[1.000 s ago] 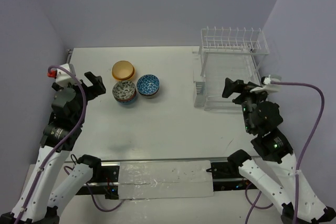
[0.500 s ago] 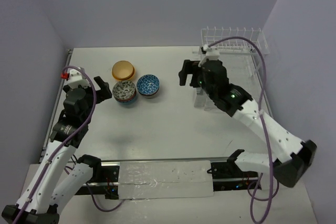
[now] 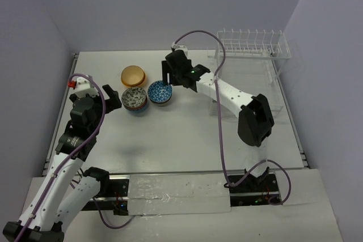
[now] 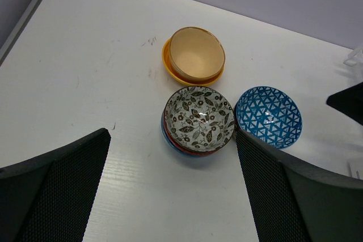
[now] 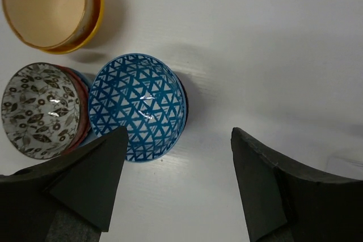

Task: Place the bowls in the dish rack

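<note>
Three groups of bowls sit at the table's far left. A blue-white triangle-patterned bowl (image 3: 160, 90) (image 4: 267, 116) (image 5: 139, 106) sits on another bowl. To its left a brown leaf-patterned bowl (image 3: 135, 99) (image 4: 199, 117) (image 5: 37, 109) tops a stack with red and blue rims below it. Behind them a tan bowl nests in an orange-yellow one (image 3: 133, 75) (image 4: 194, 54) (image 5: 50, 5). My right gripper (image 3: 172, 76) (image 5: 177, 140) hovers open just right of the blue-white bowl, with the bowl's right part showing between its fingers. My left gripper (image 3: 109, 96) (image 4: 172, 140) is open, just left of the stack. The dish rack (image 3: 266, 49) stands at the far right.
The right arm (image 3: 227, 92) stretches across the table from the right side, in front of the rack's lower tray. Purple walls close in the back and both sides. A strip of tape (image 3: 178, 188) lies along the near edge between the arm bases.
The right arm has swung from beside the dish rack leftward to the blue-white bowl, its jaws narrowing a little. The left gripper edged slightly toward the stacked bowls.
</note>
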Tool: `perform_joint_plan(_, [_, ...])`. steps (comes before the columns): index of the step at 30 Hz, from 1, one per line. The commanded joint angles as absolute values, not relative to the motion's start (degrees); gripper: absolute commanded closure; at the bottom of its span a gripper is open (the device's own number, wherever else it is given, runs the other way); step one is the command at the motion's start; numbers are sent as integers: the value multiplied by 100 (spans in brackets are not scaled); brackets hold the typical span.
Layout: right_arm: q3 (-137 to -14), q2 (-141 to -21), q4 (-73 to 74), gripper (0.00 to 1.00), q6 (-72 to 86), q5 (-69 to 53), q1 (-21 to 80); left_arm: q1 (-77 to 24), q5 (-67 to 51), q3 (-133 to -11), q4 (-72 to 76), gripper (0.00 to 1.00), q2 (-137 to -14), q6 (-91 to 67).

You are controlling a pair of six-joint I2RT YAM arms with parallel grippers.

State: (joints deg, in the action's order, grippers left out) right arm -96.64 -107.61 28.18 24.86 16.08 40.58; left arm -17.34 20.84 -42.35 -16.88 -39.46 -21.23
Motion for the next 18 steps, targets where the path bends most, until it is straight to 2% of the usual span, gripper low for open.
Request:
perform_joint_plan(1, [-10230,-11135,3085,20,2566,1679,4139,-1758,2030,-4184,-1380,1,-3920,-2101])
perform_joint_plan(7, [-10634,-11768,3190,25,2575,1591,4184,-1758,2004,-4175,-1362,1,-3920,-2083])
perform_joint_plan(12, [-10696,-12102,3182,34,2602,1608,4192,-1758,1995,-4166,-1380,1,-3894,-2083])
perform_joint_plan(16, [-10766,-12252,3190,48,2610,1573,4192,-1758,1986,-4166,-1380,1,-3902,-2083])
perform_joint_plan(18, [-10793,-12322,3217,51,2619,1538,4201,-1758,1978,-4166,-1371,1,-3902,-2083])
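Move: The right hand is above and just right of the blue patterned bowl, whose middle lies about 7 cm to its left, 2 cm farther out and roughly 13 cm below. Beyond that bowl the floral bowl sits some 19 cm to the hand's left and 2 cm back, the yellow bowl about 20 cm left and 10 cm ahead. From the left hand the blue bowl lies about 15 cm ahead, 24 cm right and 20 cm below. The right hand sinks about 9 cm towards the right-hand rim of the blue patterned bowl, quickly at first and then slower, easing some 3 cm to its left as the wrist tips roughly 10 degrees further down. On the way the fingers narrow from wide to about half open, so that the left fingertip comes over the inside of the bowl and the right one stands outside its right wall; no grip on the rim is made yet. ##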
